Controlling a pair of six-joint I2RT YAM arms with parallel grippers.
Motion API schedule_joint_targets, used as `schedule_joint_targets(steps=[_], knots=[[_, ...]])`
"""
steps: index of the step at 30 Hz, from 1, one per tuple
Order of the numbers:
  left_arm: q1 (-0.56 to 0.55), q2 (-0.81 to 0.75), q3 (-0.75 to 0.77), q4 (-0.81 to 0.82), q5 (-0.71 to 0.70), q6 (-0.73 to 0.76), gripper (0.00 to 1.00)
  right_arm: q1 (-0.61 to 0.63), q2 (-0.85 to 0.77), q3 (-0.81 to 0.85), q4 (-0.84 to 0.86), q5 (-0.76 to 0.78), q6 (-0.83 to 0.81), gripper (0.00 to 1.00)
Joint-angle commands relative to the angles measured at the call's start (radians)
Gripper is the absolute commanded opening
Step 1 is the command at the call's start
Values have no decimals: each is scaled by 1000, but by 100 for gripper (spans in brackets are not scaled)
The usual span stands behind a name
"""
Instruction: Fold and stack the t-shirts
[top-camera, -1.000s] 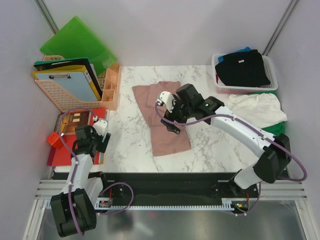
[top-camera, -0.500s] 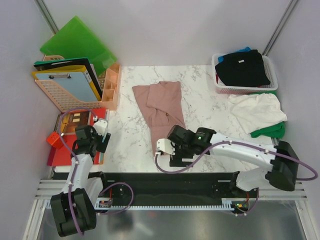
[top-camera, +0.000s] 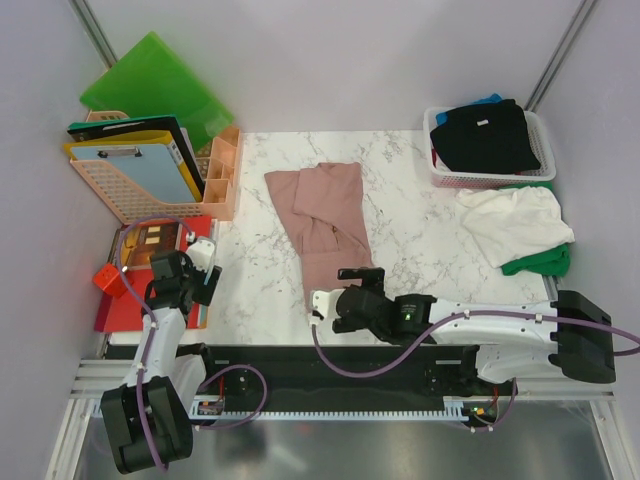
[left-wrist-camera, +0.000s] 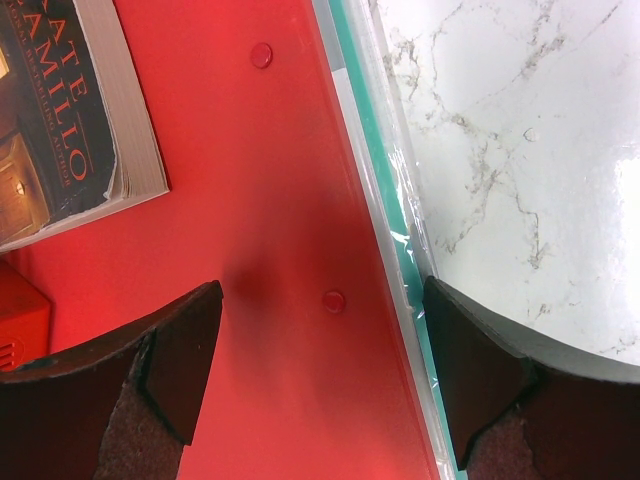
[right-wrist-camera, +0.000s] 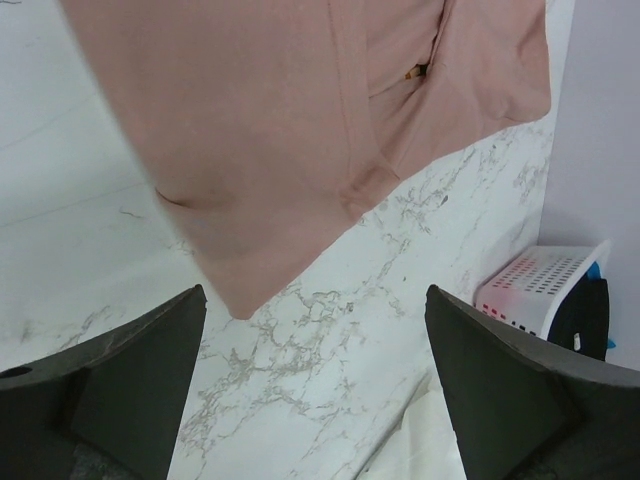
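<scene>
A dusty pink t-shirt (top-camera: 325, 220) lies partly folded in the middle of the marble table (top-camera: 420, 250); its hem corner shows in the right wrist view (right-wrist-camera: 300, 120). A white t-shirt (top-camera: 510, 220) lies crumpled over a green one (top-camera: 537, 262) at the right. Black (top-camera: 485, 135) and blue (top-camera: 487, 100) t-shirts fill the basket (top-camera: 490, 180). My right gripper (top-camera: 340, 298) hangs open and empty just short of the pink shirt's near end (right-wrist-camera: 315, 400). My left gripper (top-camera: 185, 275) stands open and empty over the red folder (left-wrist-camera: 270, 200).
A peach rack (top-camera: 150, 190) with clipboards and a green folder (top-camera: 155, 85) stands at the back left. A book (left-wrist-camera: 60, 120) lies on the red folder, with a green folder edge (left-wrist-camera: 375, 200) beside it. A small red box (top-camera: 108, 280) sits at the far left.
My right arm has swung back from over the middle of the pink t-shirt to the table's near edge, jaws open throughout. The shirt's near end lies as wide as before. The left arm has not moved.
</scene>
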Motion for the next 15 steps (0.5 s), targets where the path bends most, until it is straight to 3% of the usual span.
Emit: schedule_joint_targets(steps=[1, 10, 15], knots=[[1, 16, -16, -33, -46, -8, 89, 17, -22, -24, 101, 45, 27, 98], [1, 19, -16, -32, -55, -11, 88, 112, 21, 16, 6, -138, 126, 98], [1, 19, -18, -27, -58, -11, 88, 134, 48, -18, 53, -179, 120, 98]])
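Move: The pink t-shirt's near hem lies almost straight beneath the right hand, about 10 cm down and roughly 1 cm to the left. The shirt's middle is some 14 cm ahead and 5 cm left, the table's front edge about 8 cm back and straight behind. A white cloth lies about 34 cm right and 16 cm ahead. From the idle left hand the hem is some 32 cm right, 5 cm back and slightly lower. Back towards the table's front edge and somewhat left, the right hand eases off from above the pink t-shirt's near hem, about 5 cm back and 3 cm left, sinking nearly 3 cm on the way. Its wrist tips a little further down and turns about 10 degrees counter-clockwise; the wide-open fingers stay empty and clear of the cloth. ##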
